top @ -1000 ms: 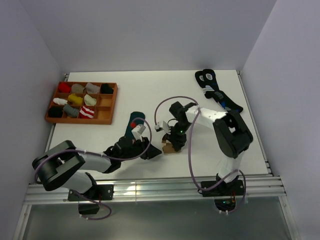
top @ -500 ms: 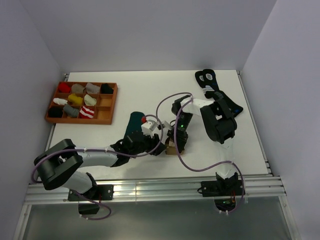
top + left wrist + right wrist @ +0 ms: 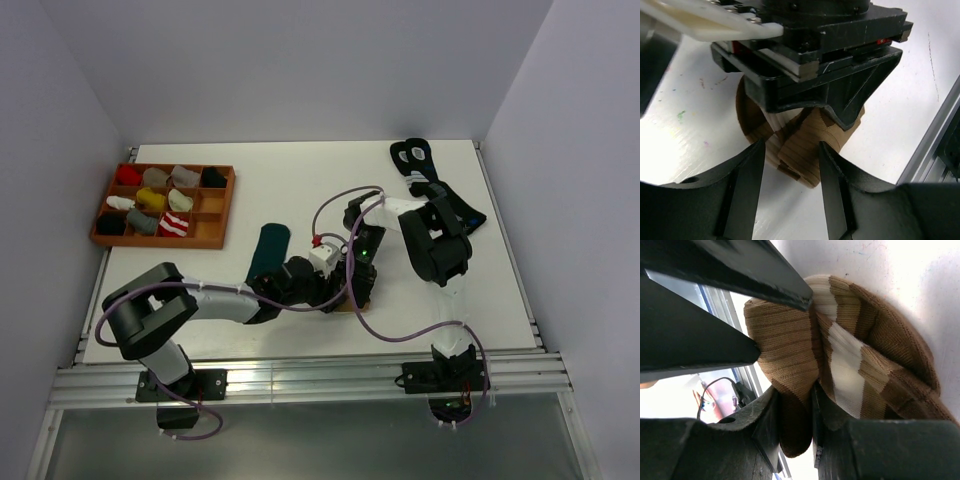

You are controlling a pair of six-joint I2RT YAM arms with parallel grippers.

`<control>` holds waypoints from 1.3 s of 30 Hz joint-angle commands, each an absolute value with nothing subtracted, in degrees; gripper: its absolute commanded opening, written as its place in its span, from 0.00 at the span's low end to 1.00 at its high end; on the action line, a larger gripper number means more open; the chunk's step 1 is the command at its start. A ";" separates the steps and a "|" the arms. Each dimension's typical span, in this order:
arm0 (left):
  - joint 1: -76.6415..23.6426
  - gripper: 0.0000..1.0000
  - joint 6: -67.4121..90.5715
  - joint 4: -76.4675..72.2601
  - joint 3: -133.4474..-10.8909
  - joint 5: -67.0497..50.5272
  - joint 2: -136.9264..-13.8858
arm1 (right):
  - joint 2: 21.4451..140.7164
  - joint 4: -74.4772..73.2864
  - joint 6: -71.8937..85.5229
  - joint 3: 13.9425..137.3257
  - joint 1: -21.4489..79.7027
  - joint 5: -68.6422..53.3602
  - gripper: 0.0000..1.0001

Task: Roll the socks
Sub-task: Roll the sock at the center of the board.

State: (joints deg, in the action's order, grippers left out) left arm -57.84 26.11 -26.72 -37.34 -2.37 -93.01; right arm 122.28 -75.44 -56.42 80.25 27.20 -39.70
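The brown sock with cream stripes is rolled into a bundle on the table near the front edge, mostly covered by both grippers in the top view. My right gripper is shut on a fold of it and comes down from above. My left gripper is open, its fingers either side of the bundle's near end without touching it. The dark green sock lies flat just behind the left arm.
A wooden tray with several rolled socks stands at the back left. Black socks with blue and white marks lie at the back right. The metal rail runs along the table's front edge, close in front of the bundle.
My left arm has swung right up to the brown sock, leaving the green sock uncovered, and its jaws have opened wider. The right gripper keeps its grip.
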 commanded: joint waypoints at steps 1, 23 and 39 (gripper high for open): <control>-58.36 0.52 24.43 -28.47 -39.81 -4.48 -94.13 | 123.22 -74.45 -56.34 80.95 27.25 -37.44 0.04; -59.41 0.52 28.65 -36.03 -39.91 -7.91 -101.07 | 122.78 -71.90 -54.41 79.19 27.07 -37.00 0.04; -59.50 0.02 36.56 -45.79 -32.08 -10.63 -105.03 | 118.22 -66.01 -49.67 76.20 26.81 -37.62 0.16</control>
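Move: The folded brown-striped sock lies roughly 4 cm to the right of the open left fingers, level with them forward and some 3 cm lower; the right gripper's hold on it is about 5 cm to the left hand's right and 3 cm down. The teal sock is around 16 cm to the left of the left hand and 8 cm farther out. From the right hand, already gripping one end, the folded sock's middle is about 2 cm left and 1 cm forward, at its own height. With its fingers held half open, the left hand slides about 3 cm to the right towards the right gripper, sinking about 1 cm and easing back a little, so that its fingertips straddle the sock's folded end. Once there it nearly stops going right, rolls some 10 degrees with its left side dipping and draws back another centimetre as the fingers close almost fully and pinch the fold just beside the right fingers, which keep their own grip and barely shift. ##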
